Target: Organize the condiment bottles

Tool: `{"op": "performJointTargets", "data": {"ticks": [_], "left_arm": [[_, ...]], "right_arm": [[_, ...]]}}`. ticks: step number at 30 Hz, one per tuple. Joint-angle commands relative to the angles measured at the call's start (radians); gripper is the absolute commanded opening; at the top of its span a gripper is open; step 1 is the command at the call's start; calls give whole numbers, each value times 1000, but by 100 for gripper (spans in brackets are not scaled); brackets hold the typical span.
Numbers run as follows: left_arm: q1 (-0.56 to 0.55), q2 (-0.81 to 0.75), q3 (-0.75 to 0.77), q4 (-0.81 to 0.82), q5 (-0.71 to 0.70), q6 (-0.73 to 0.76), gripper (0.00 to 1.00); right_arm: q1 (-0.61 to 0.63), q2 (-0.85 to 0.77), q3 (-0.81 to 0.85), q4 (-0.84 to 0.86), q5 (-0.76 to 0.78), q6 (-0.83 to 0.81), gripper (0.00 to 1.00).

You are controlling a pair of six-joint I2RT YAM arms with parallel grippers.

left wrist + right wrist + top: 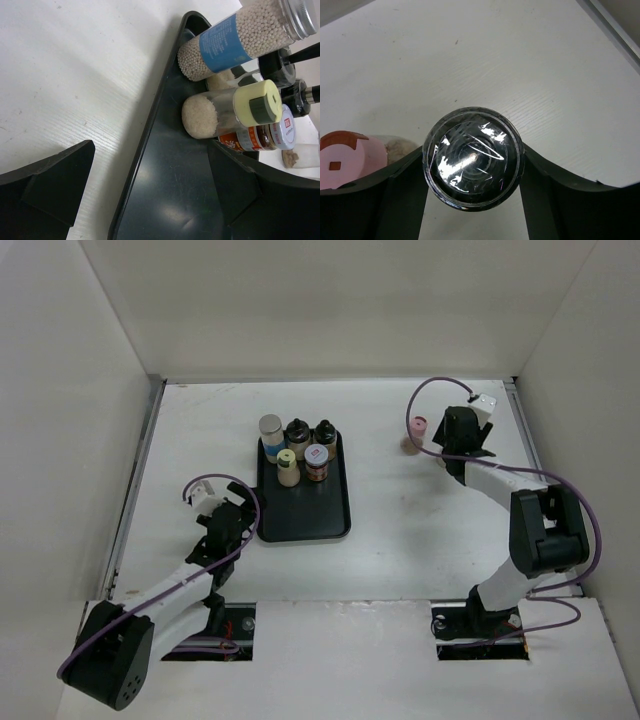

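Note:
Five condiment bottles stand at the far end of the black tray (303,523): a white one with a blue band (271,427), two dark-capped ones (298,432), a cream-capped one (287,459) and a red-labelled one (318,455). At the back right, my right gripper (472,165) is shut on a black-capped bottle (472,157), both fingers (555,192) against its cap. A pink-capped bottle (417,428) stands just to its left, also in the right wrist view (342,157). My left gripper (150,150) is open, straddling the tray's left rim (150,131) with nothing held.
White walls enclose the table on three sides, with a metal strip (140,475) along the left edge. The near half of the tray (170,195) is bare. A purple cable (425,400) loops above the right wrist.

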Motion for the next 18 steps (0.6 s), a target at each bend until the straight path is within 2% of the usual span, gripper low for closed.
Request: {"op": "performJointTargets", "data": {"ticks": [1, 4, 6, 12, 15, 18], "left_arm": [[7, -7, 6, 54, 6, 3, 100], [7, -19, 3, 51, 6, 6, 100], [11, -30, 0, 48, 6, 6, 100], [13, -16, 3, 48, 9, 2, 100], [13, -21, 1, 46, 0, -3, 100], [53, -48, -19, 32, 9, -29, 100]], "right_arm": [[-1, -19, 3, 122, 11, 6, 63], [26, -87, -41, 138, 29, 3, 59], [86, -158, -81, 135, 60, -5, 58], [360, -355, -178, 66, 94, 17, 58], [518, -360, -150, 54, 88, 21, 58], [659, -286, -65, 76, 62, 18, 59]]}}
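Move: The black-capped shaker is already between the right fingers. The middle of the black tray it is bound for lies about 37 cm to that hand's left, 8 cm back and 9 cm lower. The red-labelled jar stands in the tray, 33 cm left and 5 cm back; the pink-capped shaker is only 10 cm left and 3 cm ahead, both middles about 4 cm below the hand. From the left hand, the tray's middle is 18 cm right, 4 cm ahead. The black-capped shaker, still pinched at its cap by the right fingers, is carried off to the left towards the tray, about 20 cm, while drawn back some 10 cm and raised about 6. The right hand starts after a brief hold, rounds the near side of the pink-capped shaker and swings counter-clockwise some 30 degrees, its grip unchanged. ##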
